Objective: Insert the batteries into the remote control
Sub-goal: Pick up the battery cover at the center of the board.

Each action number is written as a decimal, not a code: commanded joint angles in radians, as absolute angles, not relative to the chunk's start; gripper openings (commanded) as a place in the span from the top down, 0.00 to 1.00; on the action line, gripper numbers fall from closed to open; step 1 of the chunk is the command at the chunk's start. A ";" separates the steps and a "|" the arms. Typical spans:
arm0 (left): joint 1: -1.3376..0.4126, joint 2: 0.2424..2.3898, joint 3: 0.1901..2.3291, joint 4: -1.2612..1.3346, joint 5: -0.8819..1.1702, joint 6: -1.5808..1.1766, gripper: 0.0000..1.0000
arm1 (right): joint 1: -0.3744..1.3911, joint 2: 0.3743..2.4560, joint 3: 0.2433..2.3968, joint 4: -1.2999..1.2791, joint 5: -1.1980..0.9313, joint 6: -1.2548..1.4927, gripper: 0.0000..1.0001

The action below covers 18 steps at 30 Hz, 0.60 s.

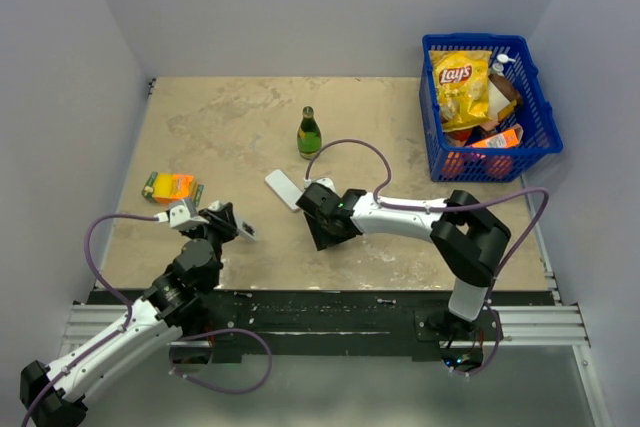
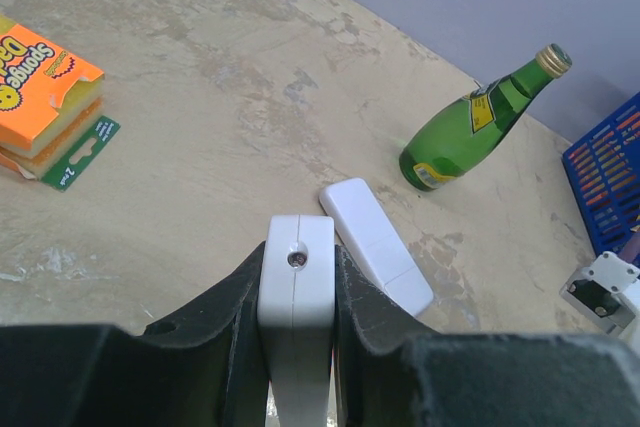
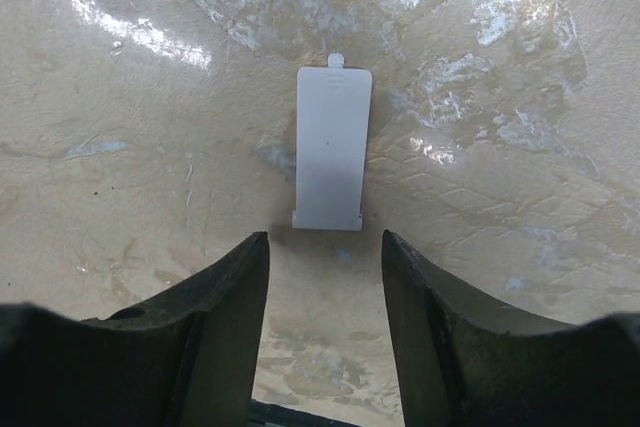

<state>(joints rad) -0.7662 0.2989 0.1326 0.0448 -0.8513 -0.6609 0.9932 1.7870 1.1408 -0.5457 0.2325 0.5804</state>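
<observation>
My left gripper (image 2: pixel 300 257) is shut on the white remote control (image 2: pixel 297 292), which stands on edge between the jaws with its small round lens facing forward. In the top view that gripper (image 1: pixel 226 223) hovers near the table's front left. My right gripper (image 3: pixel 325 242) stands open just above the table, nothing between its fingers. A thin white battery cover (image 3: pixel 333 147) with a small tab lies flat just beyond its fingertips. In the top view the right gripper (image 1: pixel 322 227) points down at the table's middle. A second white bar (image 1: pixel 282 189) (image 2: pixel 375 244) lies flat between the arms. The batteries are out of view.
A green glass bottle (image 1: pixel 309 134) (image 2: pixel 470 122) stands behind the white bar. An orange sponge pack (image 1: pixel 170 186) (image 2: pixel 40 87) lies at the left. A blue basket (image 1: pixel 540 97) with a chips bag (image 1: pixel 460 87) and other items sits at the back right.
</observation>
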 commanded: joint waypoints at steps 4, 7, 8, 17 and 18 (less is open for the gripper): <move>-0.769 0.299 0.123 0.112 -0.845 -0.655 1.00 | 0.977 1.839 1.198 -0.551 0.199 0.548 0.55; -0.769 0.295 0.120 0.112 -0.842 -0.660 1.00 | 0.976 1.856 1.206 -0.551 0.184 0.546 0.60; -0.769 0.293 0.120 0.113 -0.841 -0.660 1.00 | 0.974 1.864 1.207 -0.554 0.181 0.546 0.61; -0.769 0.295 0.118 0.120 -0.831 -0.664 1.00 | 0.973 1.868 1.218 -0.614 0.207 0.549 0.70; -0.769 0.295 0.117 0.120 -0.830 -0.670 1.00 | 0.974 1.868 1.216 -0.621 0.212 0.548 0.72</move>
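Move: The battery cover lies flat just past the right fingertips, its middle about 3 cm ahead, 1 cm left and 2 cm below. From the right hand, the white box is some 12 cm ahead and 9 cm left, the green bottle roughly 23 cm ahead and 3 cm left. From the left hand, which still holds the remote, the cover is about level, some 20 cm right and 14 cm lower. Sinking about 1 cm, the right hand edges left and closes its fingers onto the cover's near-end sides. ##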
